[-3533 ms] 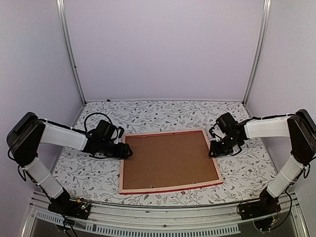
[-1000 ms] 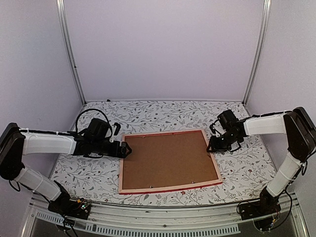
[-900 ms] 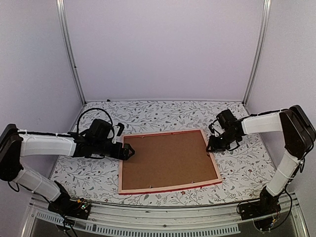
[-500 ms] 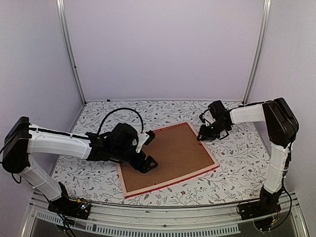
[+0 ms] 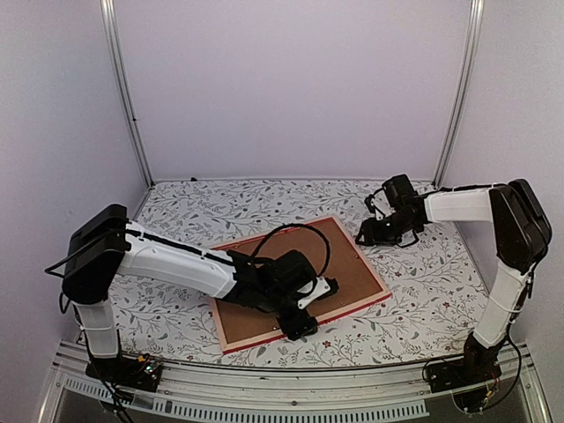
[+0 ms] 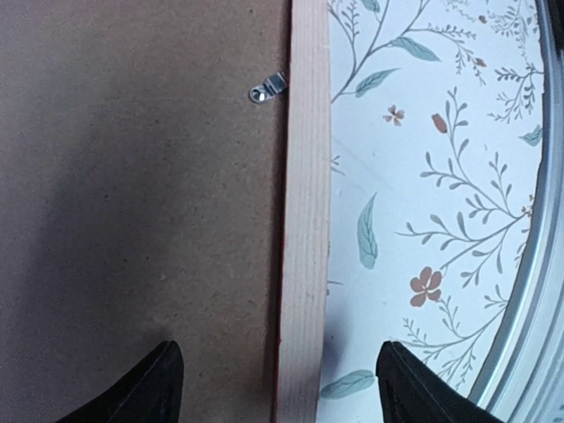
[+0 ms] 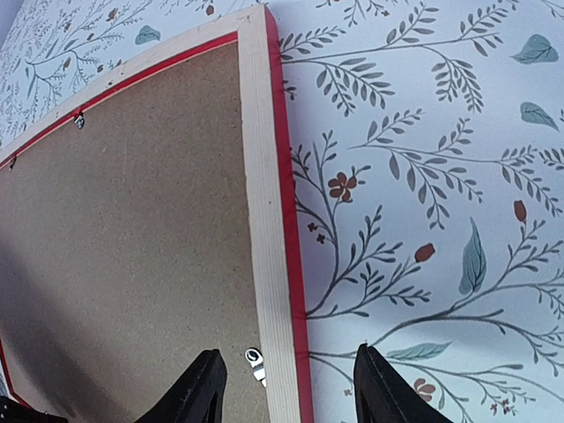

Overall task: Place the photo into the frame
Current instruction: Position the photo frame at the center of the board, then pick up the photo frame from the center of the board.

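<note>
The frame [image 5: 368,262] lies face down and skewed on the floral cloth, its brown backing board [image 5: 335,256] facing up. The photo is hidden. My left gripper [image 5: 300,324] is low over the near edge and open. In the left wrist view its fingers [image 6: 150,388] straddle the pale wood rail [image 6: 304,220] without touching it, with a metal clip [image 6: 269,88] further along. My right gripper [image 5: 368,236] is at the far right corner, open. Its fingers [image 7: 198,392] stand either side of the wood-and-red edge [image 7: 260,176], beside a clip [image 7: 256,366].
The table's metal front rail [image 6: 538,264] runs close beside the left gripper. Pale enclosure walls with upright metal posts [image 5: 123,88] surround the table. Floral cloth [image 5: 264,203] lies bare behind the frame.
The frame has turned from square to skewed. My left arm swung from its left side to its near edge, and its jaws stayed about as wide. My right gripper moved toward the far right corner.
</note>
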You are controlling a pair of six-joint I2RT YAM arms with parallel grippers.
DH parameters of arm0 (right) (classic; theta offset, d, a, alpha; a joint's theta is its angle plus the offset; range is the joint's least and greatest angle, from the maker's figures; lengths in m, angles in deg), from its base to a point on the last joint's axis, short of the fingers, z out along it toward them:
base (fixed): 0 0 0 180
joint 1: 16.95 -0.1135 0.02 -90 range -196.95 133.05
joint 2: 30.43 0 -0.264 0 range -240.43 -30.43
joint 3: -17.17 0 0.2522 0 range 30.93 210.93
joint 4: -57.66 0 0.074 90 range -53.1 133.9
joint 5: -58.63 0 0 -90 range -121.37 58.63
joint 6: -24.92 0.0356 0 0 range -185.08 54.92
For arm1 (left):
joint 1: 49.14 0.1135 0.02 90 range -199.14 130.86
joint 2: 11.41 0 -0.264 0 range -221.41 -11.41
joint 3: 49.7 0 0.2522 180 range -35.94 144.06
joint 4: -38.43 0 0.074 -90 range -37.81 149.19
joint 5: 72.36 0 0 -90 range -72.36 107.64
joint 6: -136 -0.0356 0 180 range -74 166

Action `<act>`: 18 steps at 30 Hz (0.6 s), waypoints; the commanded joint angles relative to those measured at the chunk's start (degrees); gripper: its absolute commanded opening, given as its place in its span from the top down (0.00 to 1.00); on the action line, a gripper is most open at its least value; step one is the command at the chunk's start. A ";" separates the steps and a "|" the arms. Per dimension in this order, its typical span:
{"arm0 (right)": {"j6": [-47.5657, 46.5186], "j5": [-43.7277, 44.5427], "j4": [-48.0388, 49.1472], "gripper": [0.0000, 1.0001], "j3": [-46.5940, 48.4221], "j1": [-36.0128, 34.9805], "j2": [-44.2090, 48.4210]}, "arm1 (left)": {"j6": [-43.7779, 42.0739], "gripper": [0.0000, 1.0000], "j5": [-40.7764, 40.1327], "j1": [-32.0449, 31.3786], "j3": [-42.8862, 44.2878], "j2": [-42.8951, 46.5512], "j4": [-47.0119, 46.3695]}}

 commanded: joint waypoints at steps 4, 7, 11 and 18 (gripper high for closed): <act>1.23 1.54 1.16 0.48 -7.55 0.33 8.49 | -3.59 0.37 -3.13 -2.88 5.96 -5.33 5.97; 1.57 1.41 1.23 0.48 -9.97 0.33 10.15 | -3.48 0.52 -3.95 -3.16 6.75 -6.13 6.55; 1.96 1.15 1.27 0.47 -13.13 0.33 12.21 | -3.04 0.68 -5.17 -3.33 6.76 -6.43 6.47; 2.31 -1.68 0.55 0.45 -17.84 0.33 16.32 | -3.01 1.00 -7.63 -3.34 6.57 -5.89 6.52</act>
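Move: The left hand straddles the frame's near rail, with the spot to grip about 1 cm to its right and 2 cm below; a metal clip lies some 6 cm ahead and 10 cm right. The right hand hovers over the middle of the right rail; that rail's near half is about 7 cm back, 2 cm right and 3 cm below, the near-right corner 14 cm back and 5 cm right, and the far-right corner 12 cm ahead and 5 cm left. The left hand sinks and slips right, each by just over 1 cm, then stays there while its wide-open fingers close nearly all the way and pinch the near rail from both sides. Meanwhile the right hand, fingers kept half open astride the rail's line, draws back about 7 cm and 3 cm right along the right rail towards the near-right corner, rising slightly before it sinks to just under its starting height. ##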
